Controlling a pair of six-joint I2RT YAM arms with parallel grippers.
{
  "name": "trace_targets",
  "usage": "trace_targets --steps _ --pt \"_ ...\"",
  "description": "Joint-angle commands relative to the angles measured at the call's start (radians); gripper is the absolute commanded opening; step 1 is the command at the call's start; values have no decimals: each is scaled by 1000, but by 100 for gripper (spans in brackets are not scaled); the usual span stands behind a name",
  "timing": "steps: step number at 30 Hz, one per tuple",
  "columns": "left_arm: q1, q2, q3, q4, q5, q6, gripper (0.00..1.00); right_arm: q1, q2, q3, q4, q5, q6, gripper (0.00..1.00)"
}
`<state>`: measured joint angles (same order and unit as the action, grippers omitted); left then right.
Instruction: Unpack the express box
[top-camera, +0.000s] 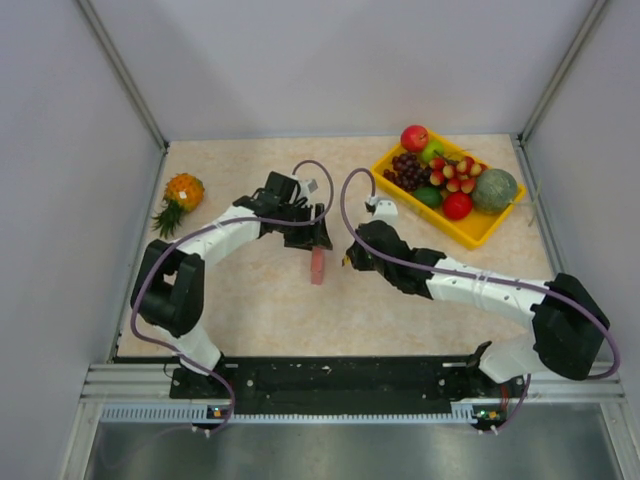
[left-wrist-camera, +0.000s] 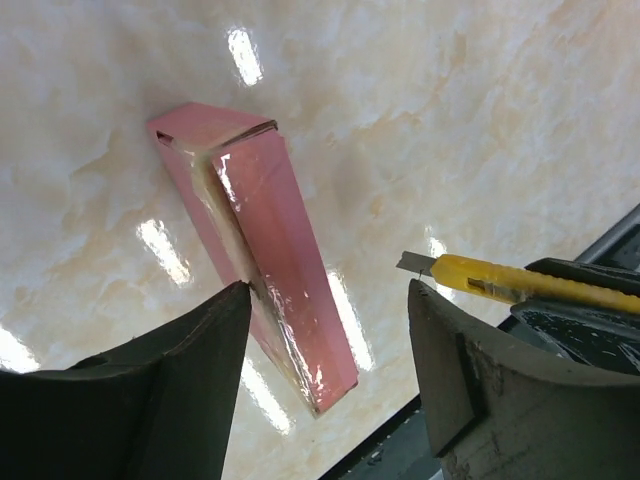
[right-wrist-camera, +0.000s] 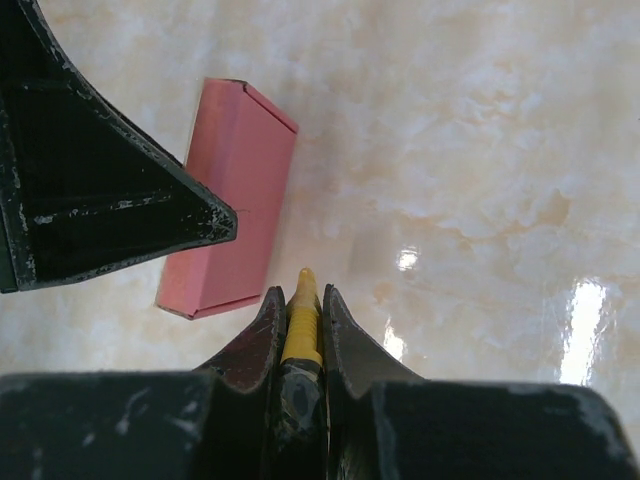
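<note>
The express box (top-camera: 317, 265), pink and flat, stands on a long narrow side on the marble table. Clear tape runs along its upper seam (left-wrist-camera: 225, 205). My left gripper (top-camera: 318, 240) hangs just above the box's far end, open, jaws wide apart (left-wrist-camera: 330, 288), nothing held. Its left fingertip (left-wrist-camera: 235, 300) sits right by the taped edge. My right gripper (top-camera: 350, 260) is shut on a yellow utility knife (right-wrist-camera: 302, 325), just right of the box (right-wrist-camera: 232, 190). The knife's short blade (left-wrist-camera: 412, 264) points towards the box, a small gap away.
A yellow tray (top-camera: 470, 232) of fruit sits at the back right. A pineapple (top-camera: 180, 195) lies at the back left. The left arm's finger (right-wrist-camera: 100, 190) looms over the box in the right wrist view.
</note>
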<state>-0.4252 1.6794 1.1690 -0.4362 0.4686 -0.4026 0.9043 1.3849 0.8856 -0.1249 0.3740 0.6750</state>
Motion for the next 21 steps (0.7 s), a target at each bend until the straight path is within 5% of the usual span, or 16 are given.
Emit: trace_targets --steps 1,8,14,21 --pt "-53 51 95 -79 -159 82 67 -24 -78 -37 5 32 21 0" --pt "-106 100 132 -159 -324 105 52 -62 -176 -126 -4 48 47 0" --pt "-126 108 133 -168 -298 172 25 -84 -241 -175 -28 69 54 0" --pt "-179 49 75 -161 -289 252 21 -134 -342 -224 -58 65 75 0"
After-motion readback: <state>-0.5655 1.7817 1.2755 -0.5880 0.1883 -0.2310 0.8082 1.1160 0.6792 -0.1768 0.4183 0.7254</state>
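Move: The pink express box stands on its narrow side almost beneath the left hand's open fingers, its middle about 5 cm down, some 1 cm ahead and 1 cm to the left. The right hand's yellow knife is roughly 8 cm to the left hand's right, 2 cm back and about level. From the right hand the box is about 8 cm left, 2 cm ahead and 8 cm down, while the fruit tray's middle lies roughly 20 cm right and 17 cm ahead. Down onto the box goes the left hand, about 3.5 cm, tipping its fingers nearly 20 degrees steeper and closing them until they pinch the box by its two broad faces. Meanwhile the right hand, still gripping the knife, draws away from the box, about 8 cm to its right and slightly back, turning a little clockwise. ##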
